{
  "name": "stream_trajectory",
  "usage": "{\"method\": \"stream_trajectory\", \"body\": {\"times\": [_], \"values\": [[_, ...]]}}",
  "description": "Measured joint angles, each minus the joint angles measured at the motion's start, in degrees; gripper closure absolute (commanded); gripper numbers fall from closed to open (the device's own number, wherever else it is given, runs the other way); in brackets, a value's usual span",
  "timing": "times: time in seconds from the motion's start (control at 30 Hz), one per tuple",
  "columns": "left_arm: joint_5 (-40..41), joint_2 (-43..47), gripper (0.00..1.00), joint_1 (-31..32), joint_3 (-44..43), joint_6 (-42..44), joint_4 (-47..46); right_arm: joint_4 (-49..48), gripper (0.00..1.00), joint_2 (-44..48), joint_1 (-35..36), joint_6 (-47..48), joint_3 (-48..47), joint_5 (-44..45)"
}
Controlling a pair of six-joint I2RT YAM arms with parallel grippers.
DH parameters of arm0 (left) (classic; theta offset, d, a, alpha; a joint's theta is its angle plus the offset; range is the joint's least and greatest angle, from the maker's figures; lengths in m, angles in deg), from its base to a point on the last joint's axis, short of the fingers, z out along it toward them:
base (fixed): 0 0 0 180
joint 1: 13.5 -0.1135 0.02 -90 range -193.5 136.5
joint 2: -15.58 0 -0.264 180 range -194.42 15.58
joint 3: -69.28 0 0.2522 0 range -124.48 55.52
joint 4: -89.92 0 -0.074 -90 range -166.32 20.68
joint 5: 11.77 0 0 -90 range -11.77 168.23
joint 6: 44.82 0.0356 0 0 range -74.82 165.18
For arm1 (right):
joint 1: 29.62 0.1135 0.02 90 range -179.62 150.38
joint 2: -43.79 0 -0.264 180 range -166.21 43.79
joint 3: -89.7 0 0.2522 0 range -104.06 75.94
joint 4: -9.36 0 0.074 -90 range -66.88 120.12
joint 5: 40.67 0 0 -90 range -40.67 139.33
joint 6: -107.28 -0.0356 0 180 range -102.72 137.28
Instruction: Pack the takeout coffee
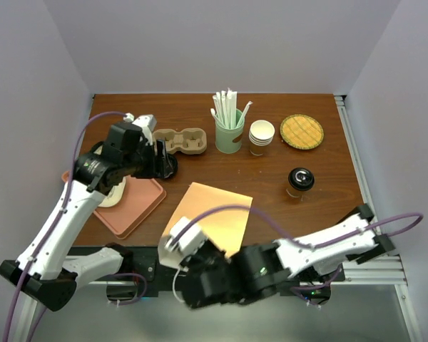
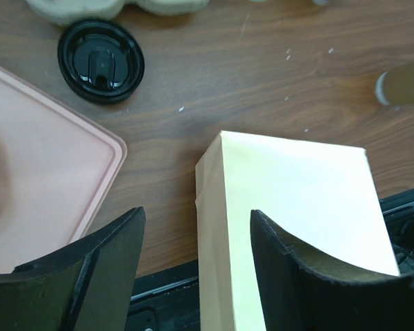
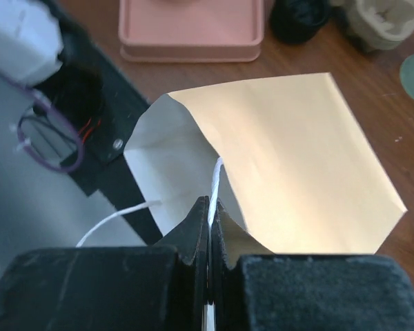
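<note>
The takeout coffee [image 1: 299, 181], a small brown cup with a black lid, stands upright on the right of the table; its side shows at the edge of the left wrist view [image 2: 403, 84]. A tan paper bag [image 1: 215, 216] is held up near the front edge. My right gripper [image 3: 210, 207] is shut on the bag's white string handle [image 3: 216, 178] at its open mouth. My left gripper [image 2: 196, 238] hangs open above the table on the left, near the pink tray, holding nothing.
A loose black lid [image 2: 101, 61] lies beside a pink tray [image 1: 132, 206]. At the back are a cardboard cup carrier [image 1: 180, 140], a green holder of straws [image 1: 230, 132], stacked white-topped cups [image 1: 261, 137] and a woven yellow disc [image 1: 302, 132].
</note>
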Motion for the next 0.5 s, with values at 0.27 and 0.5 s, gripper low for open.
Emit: {"method": "stream_trajectory", "body": {"times": [0.27,0.5], "values": [[-6.2,4.7,0.31,0.0,-3.0,1.0,3.7,-2.3,1.0,14.8,-11.3,7.2,6.9,-1.9],[-15.7,4.7,0.31,0.1,-3.4,2.6,3.5,-4.5,1.0,14.9,-16.6,13.6,9.3,-4.6]]}}
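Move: My right hand holds the paper bag's handle shut in its fingers. The tipped bag's body lies about 14 cm ahead, 8 cm right and 14 cm below it. Some 38 cm ahead and 5 cm left of that hand sit the black lids; the pink tray's middle is roughly 31 cm ahead and 20 cm left, both about 27 cm down. From my left hand the bag lies about 9 cm back, 12 cm right and 12 cm lower. Keeping the handle pinched, I carry my right hand about 10 cm forward and 6 cm right, rising a few centimetres before sinking a touch, and so bring the bag's mouth up over its bottom. Meanwhile my empty left hand, still open, draws back and up some 5 cm each way and drifts right, turning clockwise beside the bag. ##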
